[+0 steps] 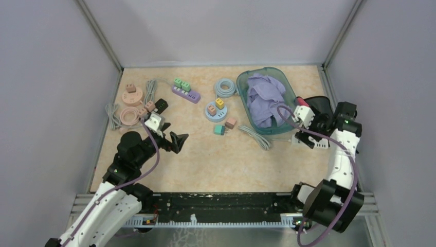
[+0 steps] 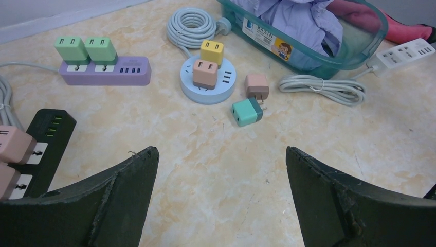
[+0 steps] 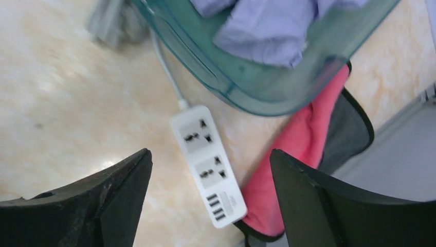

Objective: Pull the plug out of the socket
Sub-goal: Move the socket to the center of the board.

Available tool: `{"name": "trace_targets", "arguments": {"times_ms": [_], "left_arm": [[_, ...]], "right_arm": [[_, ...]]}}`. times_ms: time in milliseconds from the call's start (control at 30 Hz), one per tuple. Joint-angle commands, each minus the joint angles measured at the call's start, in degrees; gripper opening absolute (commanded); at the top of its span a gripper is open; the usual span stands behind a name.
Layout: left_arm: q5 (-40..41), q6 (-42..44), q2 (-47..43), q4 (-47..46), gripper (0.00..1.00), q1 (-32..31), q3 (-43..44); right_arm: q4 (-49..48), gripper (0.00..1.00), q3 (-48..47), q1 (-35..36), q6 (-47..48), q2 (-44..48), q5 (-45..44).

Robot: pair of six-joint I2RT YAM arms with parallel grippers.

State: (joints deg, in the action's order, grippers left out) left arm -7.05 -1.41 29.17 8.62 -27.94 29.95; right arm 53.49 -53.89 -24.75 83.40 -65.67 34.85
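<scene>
My right gripper (image 3: 211,153) is open and hangs just above a white power strip (image 3: 208,164) whose sockets are bare. My left gripper (image 2: 221,149) is open over bare tabletop with nothing between its fingers. Ahead of it, a yellow plug (image 2: 212,51) and a pink plug (image 2: 204,73) sit in a round blue socket (image 2: 208,88). Two green plugs (image 2: 86,49) sit in a purple strip (image 2: 105,73). A loose pink plug (image 2: 256,85) and a teal one (image 2: 247,111) lie on the table. Pink plugs (image 2: 13,144) sit in a black strip (image 2: 46,136) at my left.
A teal bin (image 1: 241,82) of lilac cloth stands at the back right, with a pink cloth (image 3: 308,139) and a dark pad beside the white strip. A coiled grey cable (image 2: 191,25), a bundled cable (image 2: 324,87) and a round pink socket (image 1: 132,96) lie about.
</scene>
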Motion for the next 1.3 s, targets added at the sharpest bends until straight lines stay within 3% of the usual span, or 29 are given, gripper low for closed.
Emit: {"name": "trace_targets", "arguments": {"times_ms": [0, 67, 267, 367, 533, 633, 733, 867, 1100, 1267], "left_arm": [[-1.1, 0.1, 0.4, -1.2, 0.98, 0.4, -0.2], [-1.6, -0.3, 0.9, -1.5, 0.98, 0.5, 0.0], [-4.6, -4.6, 3.4, -3.9, 0.97, 0.5, 0.7], [-6.4, -9.7, 4.1, -6.2, 0.98, 0.5, 0.1], [-8.0, -21.0, 4.5, -19.0, 0.98, 0.5, -6.3], [-5.2, -27.8, 7.1, -29.1, 1.00, 0.5, -10.6], [-1.3, -31.5, 13.0, -33.5, 1.00, 0.5, -10.5], [0.4, -30.2, 25.3, -32.1, 1.00, 0.5, -4.0], [8.8, -23.5, 46.1, -20.7, 1.00, 0.5, 12.2], [6.2, -12.9, 56.7, -16.8, 0.99, -0.1, 21.5]], "right_arm": [[15.4, 0.86, -2.2, 0.3, 0.1, 6.4, 22.3], [14.9, 0.87, -1.6, 3.5, -4.6, 9.0, 28.3], [-12.5, 0.86, 4.4, 19.3, -39.5, 13.6, 33.1], [-17.4, 0.86, 5.1, 19.7, -45.8, 11.7, 35.6], [-19.2, 0.86, 7.2, 19.7, -48.1, 10.8, 32.5], [-20.5, 0.86, 9.2, 19.7, -48.4, 12.3, 31.1], [-21.6, 0.86, 10.3, 19.7, -48.3, 13.7, 28.4], [-22.9, 0.86, 11.2, 19.7, -49.0, 14.1, 26.9], [-23.1, 0.86, 11.4, 19.7, -49.4, 14.4, 27.4], [-23.3, 0.86, 11.7, 19.9, -49.4, 14.4, 27.6]]}}
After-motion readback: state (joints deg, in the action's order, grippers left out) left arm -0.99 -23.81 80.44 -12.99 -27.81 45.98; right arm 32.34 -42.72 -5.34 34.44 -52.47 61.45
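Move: The round blue socket, with a pink and a yellow plug in it, lies about 17 cm ahead of the left hand, 12 cm to its right and 20 cm below. The loose teal plug is 8 cm nearer than that socket and 2 cm to its right; the loose pink plug, 5 cm nearer and 6 cm right; the purple socket, 9 cm farther and 14 cm left. From the right hand the blue socket is some 38 cm left, 14 cm ahead and 11 cm below; the white socket lies right below that hand, 2 cm right. Towards the round blue socket comes the open left hand, first drifting a little right, then sweeping forward, about 14 cm in all, with 7 cm right and 7 cm down, fingers tipping downward. The empty right hand quits the white socket, swinging some 17 cm left and first rising to beside the basket's near end, fingers turning about 40 degrees from down to leftward, staying open. ##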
